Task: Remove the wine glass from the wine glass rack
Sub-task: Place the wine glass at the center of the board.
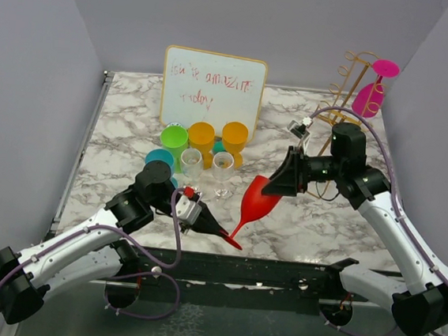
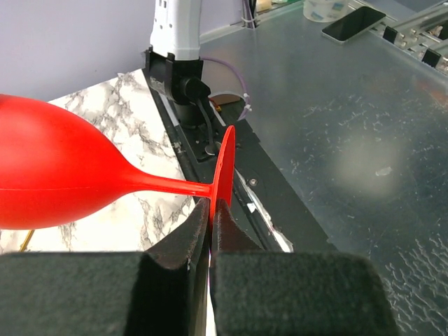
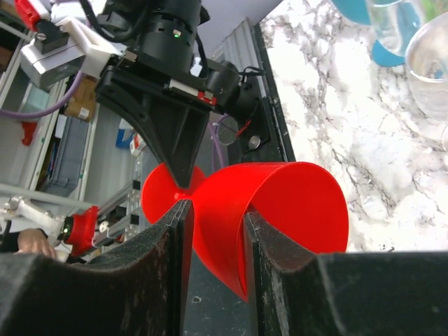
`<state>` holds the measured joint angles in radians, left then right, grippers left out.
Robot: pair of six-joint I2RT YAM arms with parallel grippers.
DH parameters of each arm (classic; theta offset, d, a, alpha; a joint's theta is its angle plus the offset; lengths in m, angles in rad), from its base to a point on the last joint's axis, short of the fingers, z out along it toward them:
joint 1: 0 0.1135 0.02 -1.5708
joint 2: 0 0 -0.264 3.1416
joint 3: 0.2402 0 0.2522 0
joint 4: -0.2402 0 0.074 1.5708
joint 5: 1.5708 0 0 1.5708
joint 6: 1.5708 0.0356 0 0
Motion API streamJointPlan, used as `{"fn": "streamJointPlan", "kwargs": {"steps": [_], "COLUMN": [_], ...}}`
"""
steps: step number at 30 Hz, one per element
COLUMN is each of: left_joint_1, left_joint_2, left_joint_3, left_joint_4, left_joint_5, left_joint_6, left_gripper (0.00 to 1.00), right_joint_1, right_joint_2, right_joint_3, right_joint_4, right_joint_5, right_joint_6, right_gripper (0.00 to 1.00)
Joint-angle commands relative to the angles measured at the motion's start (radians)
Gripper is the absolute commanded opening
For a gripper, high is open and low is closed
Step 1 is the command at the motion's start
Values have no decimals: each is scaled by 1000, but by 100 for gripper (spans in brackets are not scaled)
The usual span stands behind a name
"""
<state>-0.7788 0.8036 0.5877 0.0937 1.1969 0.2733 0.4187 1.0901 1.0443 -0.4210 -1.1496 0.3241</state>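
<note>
A red wine glass (image 1: 259, 199) lies tilted above the near middle of the table, held by my left arm. My left gripper (image 1: 216, 231) is shut on the thin disc of its foot (image 2: 225, 164), with the stem and bowl (image 2: 56, 171) running off to the right. My right gripper (image 3: 213, 210) is part open around the bowl's rim (image 3: 294, 203), one finger inside the mouth and one on the outer wall. At the far right the gold wine glass rack (image 1: 347, 81) stands upright. A pink wine glass (image 1: 370, 91) hangs upside down from it.
A whiteboard (image 1: 213, 87) with red writing leans at the back. In front of it stand a green cup (image 1: 174, 139), two orange cups (image 1: 201, 136), two teal cups (image 1: 160, 160) and two clear glasses (image 1: 222, 166). A black rail (image 1: 277, 272) edges the table's front.
</note>
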Motion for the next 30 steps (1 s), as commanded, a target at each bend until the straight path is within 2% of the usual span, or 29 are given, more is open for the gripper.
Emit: {"fn": "streamJointPlan", "kwargs": {"steps": [1, 5, 8, 16, 20, 21, 24, 26, 29, 30], "left_joint_1": [-2, -2, -2, -3, -3, -3, -3, -3, -3, -2], "left_joint_2": [-9, -6, 0, -12, -13, -15, -36, -52, -63, -59], "left_joint_3": [-20, -22, -16, -8, 0, -1, -6, -6, 1, 5], "left_joint_4": [-23, -36, -53, -64, -68, -69, -69, -68, -68, -68], "left_joint_5": [22, 3, -1, -28, -33, -39, -67, -85, -130, -143], "left_joint_6": [55, 74, 87, 119, 120, 121, 118, 116, 91, 74], "left_gripper": [0, 0, 0, 0, 0, 9, 49, 59, 62, 66], "right_joint_1": [2, 2, 2, 2, 2, 2, 2, 2, 2, 2], "right_joint_2": [-25, -39, -43, -40, -56, -61, -77, -82, -83, -82], "right_joint_3": [22, 24, 30, 44, 43, 42, 36, 32, 34, 35], "right_joint_4": [-47, -52, -59, -65, -48, -38, -20, -16, -36, -47], "right_joint_5": [-129, -158, -177, -169, -150, -145, -98, -79, -48, -35], "right_joint_6": [-35, -41, -46, -42, -39, -33, -20, -18, -27, -36], "right_gripper": [40, 41, 37, 10, 1, 1, 1, 0, 1, 0]}}
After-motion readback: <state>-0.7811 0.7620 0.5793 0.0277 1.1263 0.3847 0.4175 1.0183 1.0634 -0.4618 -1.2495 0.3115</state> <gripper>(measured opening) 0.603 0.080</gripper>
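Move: The right hand's half-open fingers straddle the rim wall of the red wine glass, whose middle lies about 4 cm back, 3 cm left and 3 cm below. The shut left hand still holds its foot, the glass's middle being some 7 cm ahead, 2 cm right and 2 cm above. From the right hand, the nearer clear glass stands roughly 12 cm ahead and 9 cm left, the other clear glass equally far ahead and 15 cm left, both about 21 cm lower. Back and up, by about 3 cm each way, the right hand eases along with the bowl and closes its fingers on the rim wall, pinching it. The left hand almost keeps its place, sinking under 1 cm, rolling some 5 degrees and holding the foot until the right grip is shut; then its fingers open to more than half and let go. ##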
